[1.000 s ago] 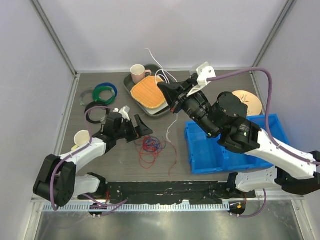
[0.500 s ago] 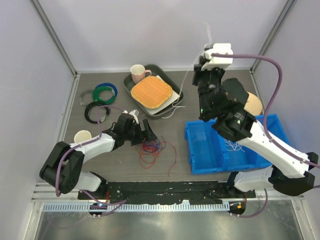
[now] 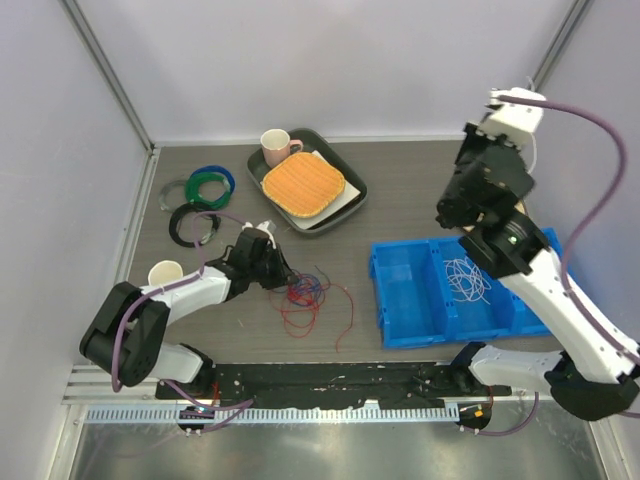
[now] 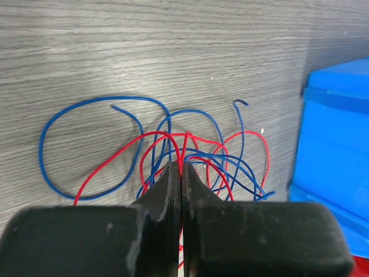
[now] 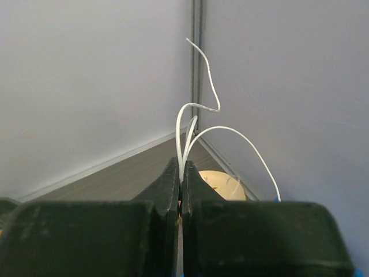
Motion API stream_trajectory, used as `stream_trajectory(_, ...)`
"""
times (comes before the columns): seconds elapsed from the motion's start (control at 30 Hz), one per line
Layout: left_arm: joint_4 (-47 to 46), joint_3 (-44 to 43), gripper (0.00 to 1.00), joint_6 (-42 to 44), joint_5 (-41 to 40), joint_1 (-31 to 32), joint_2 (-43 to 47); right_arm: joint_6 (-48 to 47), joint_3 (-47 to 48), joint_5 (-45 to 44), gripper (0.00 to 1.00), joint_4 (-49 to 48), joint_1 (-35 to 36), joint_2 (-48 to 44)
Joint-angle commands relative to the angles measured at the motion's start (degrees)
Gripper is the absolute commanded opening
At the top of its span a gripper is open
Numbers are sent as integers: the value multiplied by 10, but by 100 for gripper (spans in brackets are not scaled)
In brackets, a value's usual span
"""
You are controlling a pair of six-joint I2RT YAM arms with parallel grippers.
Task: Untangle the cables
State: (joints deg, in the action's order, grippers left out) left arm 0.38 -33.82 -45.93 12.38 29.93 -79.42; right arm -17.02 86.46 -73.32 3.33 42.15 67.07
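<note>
Red and blue cables [image 3: 305, 292] lie tangled on the table in front of the left arm. In the left wrist view the red cable [image 4: 158, 133] loops over the blue cable [image 4: 132, 97]. My left gripper [image 4: 181, 167] is shut on a red strand at the tangle's near edge [image 3: 288, 278]. My right gripper [image 5: 181, 167] is raised high at the back right, shut on the white cable [image 5: 179, 144], whose loops rise above the jaws. Another white cable [image 3: 464, 278] lies coiled inside the blue bin [image 3: 410, 300].
A dark tray [image 3: 352, 200] with an orange cloth [image 3: 303, 185] and a pink mug [image 3: 273, 147] sits at the back. Thick ring coils [image 3: 205, 185] and a paper cup [image 3: 163, 273] are at the left. A tan disc [image 5: 216, 183] lies near the back right corner.
My left gripper closed on the red strand. The right arm swung right with the white cable, drawing it off the tray.
</note>
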Motion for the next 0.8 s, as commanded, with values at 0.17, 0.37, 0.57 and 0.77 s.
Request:
stream_trajectory(0.17, 47, -5, 0, -7, -96, 2, 50, 57, -12, -67, 1, 52, -1, -101)
stream_trajectory(0.37, 68, -1, 0, -11, -119, 2, 80, 159, -96, -64, 1, 99, -1, -155)
stream_trajectory(0.57, 67, -3, 0, -12, -137, 2, 78, 233, -119, 35, 1, 149, -1, -159)
stream_trajectory(0.77, 66, -5, 0, -11, -136, 2, 69, 267, -100, 47, 1, 180, -1, -132)
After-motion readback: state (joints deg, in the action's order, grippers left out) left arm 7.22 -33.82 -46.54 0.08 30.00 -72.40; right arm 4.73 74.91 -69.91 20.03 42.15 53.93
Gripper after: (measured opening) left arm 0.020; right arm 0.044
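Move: My left hand already pinches a red strand of the red-blue tangle, whose middle lies roughly 2 cm to its right, 1 cm back and 4 cm below. From that hand the tray is about 24 cm ahead and 3 cm right. My right hand holds a white cable high over the blue box: the white heap in its middle compartment is about 2 cm back, 2 cm right and 46 cm down, and the plate about 15 cm ahead and 8 cm right of that hand. With my left fingers kept shut on the red strand, I draw it some 4 cm left, rising slightly and turning the hand roughly 10 degrees counter-clockwise. Meanwhile my right hand keeps the white cable and swings about 9 cm back and to the right over the blue box, then curves down and partly back forward and left, ending some 5 cm lower. ##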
